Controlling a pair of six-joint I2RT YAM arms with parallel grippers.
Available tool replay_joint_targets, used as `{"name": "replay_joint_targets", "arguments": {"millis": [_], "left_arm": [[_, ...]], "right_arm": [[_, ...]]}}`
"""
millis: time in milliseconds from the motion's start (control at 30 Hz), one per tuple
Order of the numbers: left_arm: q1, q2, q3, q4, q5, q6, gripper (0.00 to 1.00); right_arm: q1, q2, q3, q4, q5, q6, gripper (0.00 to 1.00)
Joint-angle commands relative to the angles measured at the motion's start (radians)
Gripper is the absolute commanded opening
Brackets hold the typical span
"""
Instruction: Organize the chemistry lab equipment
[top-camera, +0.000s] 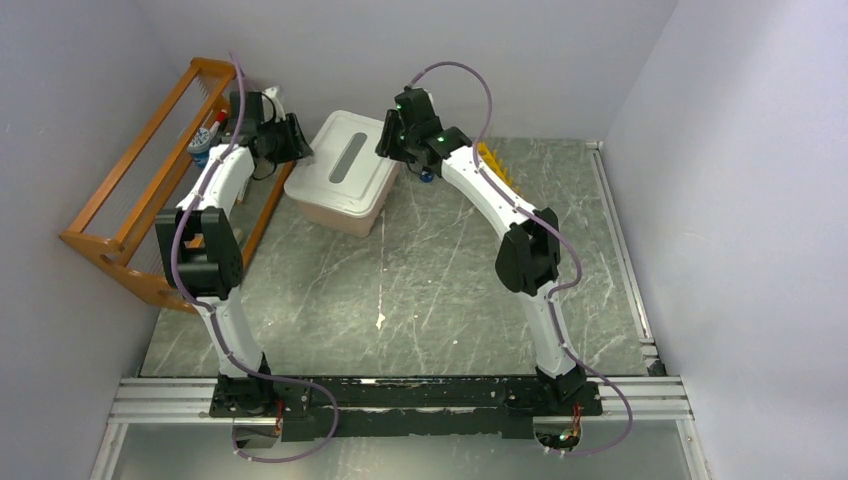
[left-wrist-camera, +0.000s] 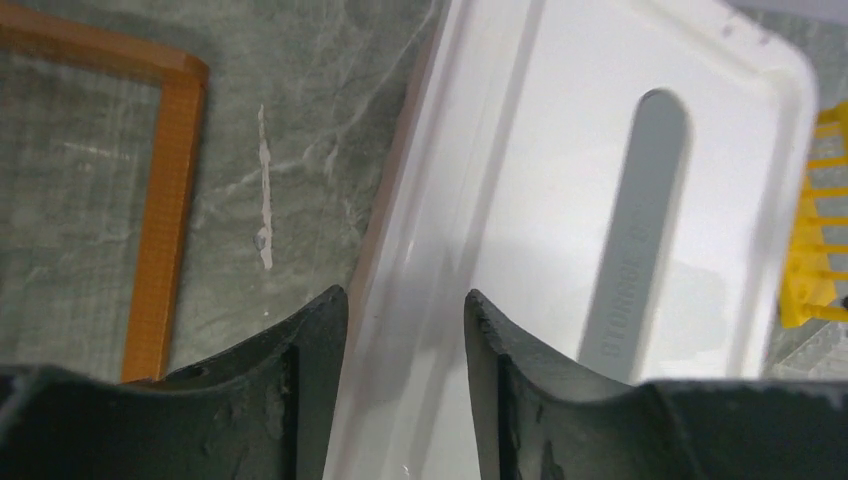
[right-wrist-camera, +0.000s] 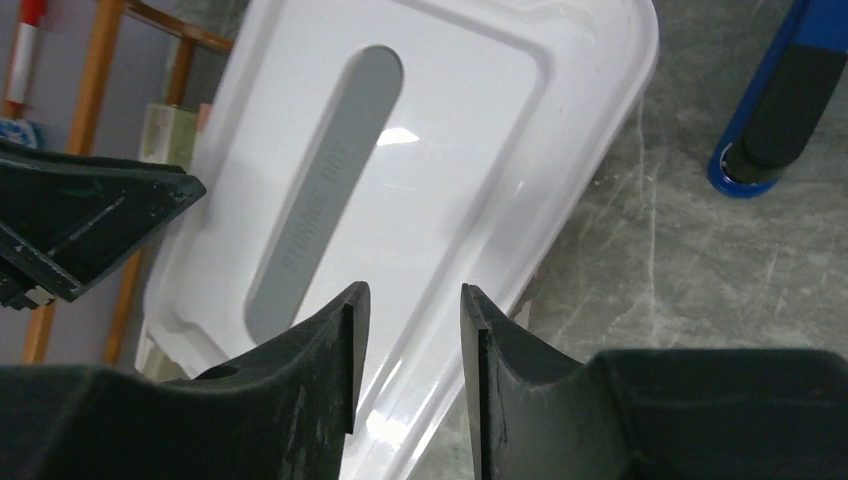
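The pink tub stands at the back of the table with its white lid on, and both grippers hover at it. My left gripper is open above the lid's left rim, with nothing between its fingers. My right gripper is open over the right rim of the lid, also with nothing in it. A blue stapler lies on the table just right of the tub. A red-capped marker sits in the wooden rack. The other equipment is hidden.
A wooden rack leans along the left wall, close to the left arm. A yellow holed rack lies behind the right arm. The left gripper shows at the left of the right wrist view. Walls close in at the back and on both sides.
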Motion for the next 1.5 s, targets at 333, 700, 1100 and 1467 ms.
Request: {"name": "replay_joint_targets", "arguments": {"millis": [333, 700, 1100, 1467], "left_arm": [[-0.008, -0.495, -0.094, -0.148, 0.036, 0.004, 0.72], [-0.022, -0.968, -0.356, -0.359, -0.033, -0.087, 0.8], [-0.051, -1.178, -0.279, -0.753, -0.169, -0.136, 0.82], [-0.056, -1.369, -0.364, -0.712, -0.202, -0.087, 0.8]], "right_arm": [[-0.004, -0.618, -0.545, -0.004, 0.154, -0.06, 0.82], [-0.003, -1.118, -0.857, -0.302, 0.382, -0.042, 1.0], [-0.004, -1.328, -0.845, -0.694, 0.571, 0.058, 1.0], [-0.006, -1.421, -0.73, -0.803, 0.505, 0.022, 1.0]]}}
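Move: The middle of the closed storage box's white lid is about 10 cm right of my empty left hand, level with it fore and aft and roughly 3 cm below. From my right hand it's about 8 cm left, 2 cm ahead and 5 cm below. The blue-black tool lies some 12 cm right of and 7 cm beyond my right hand; the yellow rack stands about 28 cm right of that hand and 1 cm back, both roughly 18 cm down. I leave the box with both hands: my left goes nearly straight up for the first few centimetres, then sweeps back some 37 cm towards its base, ending about 17 cm higher and opening wider. My right pulls back and rightward, roughly 32 cm each way, and rises about 13 cm, passing over the rack side of the table as its fingers open fully and it turns some 25 degrees clockwise. ##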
